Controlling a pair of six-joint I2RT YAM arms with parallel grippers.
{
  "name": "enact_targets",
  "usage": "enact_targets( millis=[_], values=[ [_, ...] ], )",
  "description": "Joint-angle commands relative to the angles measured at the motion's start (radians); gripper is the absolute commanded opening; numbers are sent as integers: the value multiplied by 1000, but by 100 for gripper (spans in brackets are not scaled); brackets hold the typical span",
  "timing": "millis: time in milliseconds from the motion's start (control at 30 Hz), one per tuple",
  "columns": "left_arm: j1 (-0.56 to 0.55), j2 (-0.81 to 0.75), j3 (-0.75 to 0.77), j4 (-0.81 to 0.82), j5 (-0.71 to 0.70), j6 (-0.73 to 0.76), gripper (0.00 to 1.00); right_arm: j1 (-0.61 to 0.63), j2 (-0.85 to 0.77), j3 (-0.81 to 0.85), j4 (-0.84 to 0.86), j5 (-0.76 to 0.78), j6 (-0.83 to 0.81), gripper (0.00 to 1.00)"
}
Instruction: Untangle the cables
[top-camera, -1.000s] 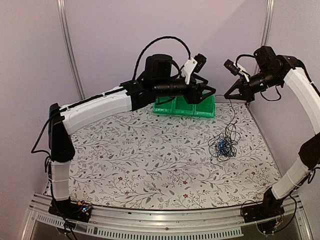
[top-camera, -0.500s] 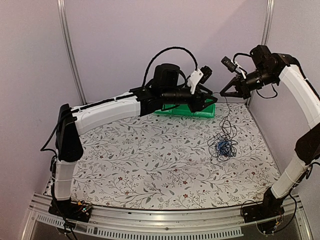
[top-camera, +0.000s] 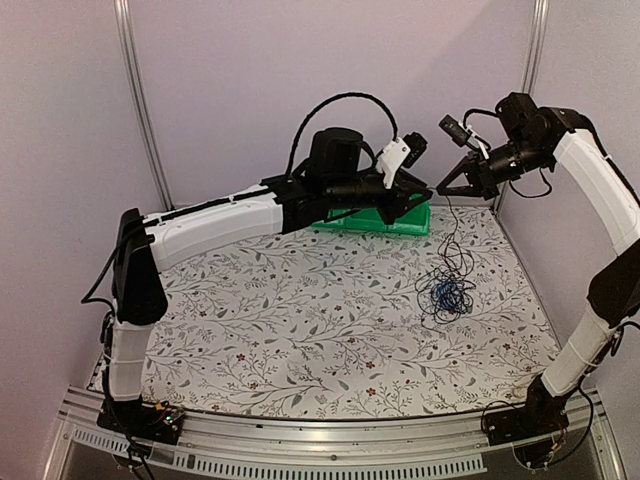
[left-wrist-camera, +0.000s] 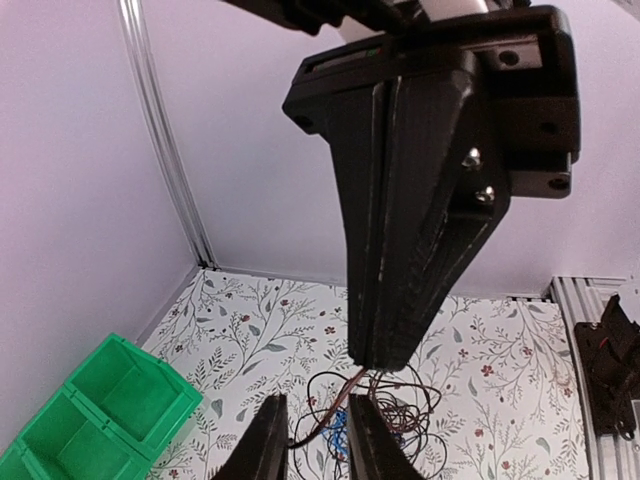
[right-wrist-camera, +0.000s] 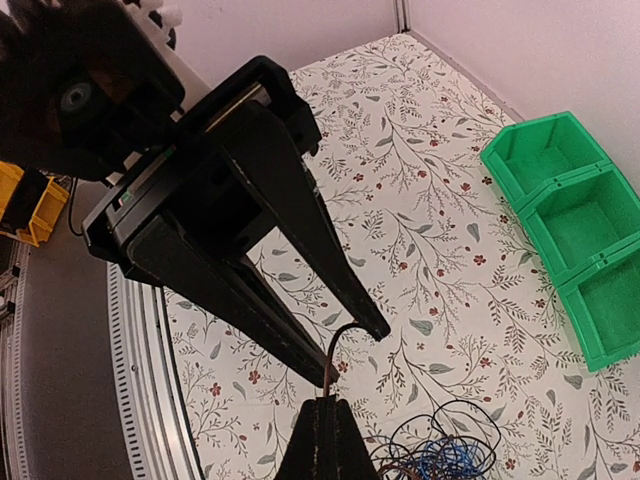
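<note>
The cables (top-camera: 447, 292) lie as a small loose tangle of thin black and blue wires on the floral table, right of centre. One dark strand (top-camera: 450, 235) rises from the tangle to my right gripper (top-camera: 443, 190), which is shut on its end high over the back of the table. In the right wrist view that strand (right-wrist-camera: 335, 350) curls up from the shut tips (right-wrist-camera: 328, 405). My left gripper (left-wrist-camera: 317, 430) is right beside it, jaws open a narrow gap with the strand (left-wrist-camera: 335, 410) passing between them. The tangle (left-wrist-camera: 405, 415) shows below.
A row of green bins (top-camera: 412, 224) stands at the back of the table, under the left arm; it also shows in the wrist views (left-wrist-camera: 100, 410) (right-wrist-camera: 570, 220). The side wall and corner post (top-camera: 530, 60) are close behind the right arm.
My left jaws have narrowed round the strand. The right gripper has shifted left, toward the left gripper, still shut on the cable. The tangle has stayed on the table.
</note>
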Motion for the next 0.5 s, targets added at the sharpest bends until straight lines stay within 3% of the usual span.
enact_targets(
  millis=[0, 300, 467],
  values=[
    [-17, -13, 16, -9, -42, 29, 21, 11, 16, 21, -16, -39, -16, 0],
    [-31, -18, 30, -23, -130, 55, 0, 12, 26, 0, 1, -65, -28, 1],
    [-34, -79, 9, -19, -163, 39, 0, 11, -34, -221, 220, -108, -2, 52]
  ],
)
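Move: The raised cable strand the left hand is to take lies right at its half-open fingertips, about 1 cm to its right and level with them; the right hand still pinches that strand some 2 cm to the left of its own hand point. From the left hand, the rest of the cable tangle lies roughly 33 cm below, 8 cm to the right and 1 cm back, and the green bins about 25 cm ahead, 9 cm left and 29 cm below. The left hand stays almost in place, turning some 5 degrees counter-clockwise, and shuts its fingers on the cable strand stretched from the right fingertips, so that it pinches the strand high above the table. The right hand keeps its pinch close by until the left has shut, then opens to over a third and lets go of the cable as it begins to sink about 1 cm, still just short of the left fingertips. ##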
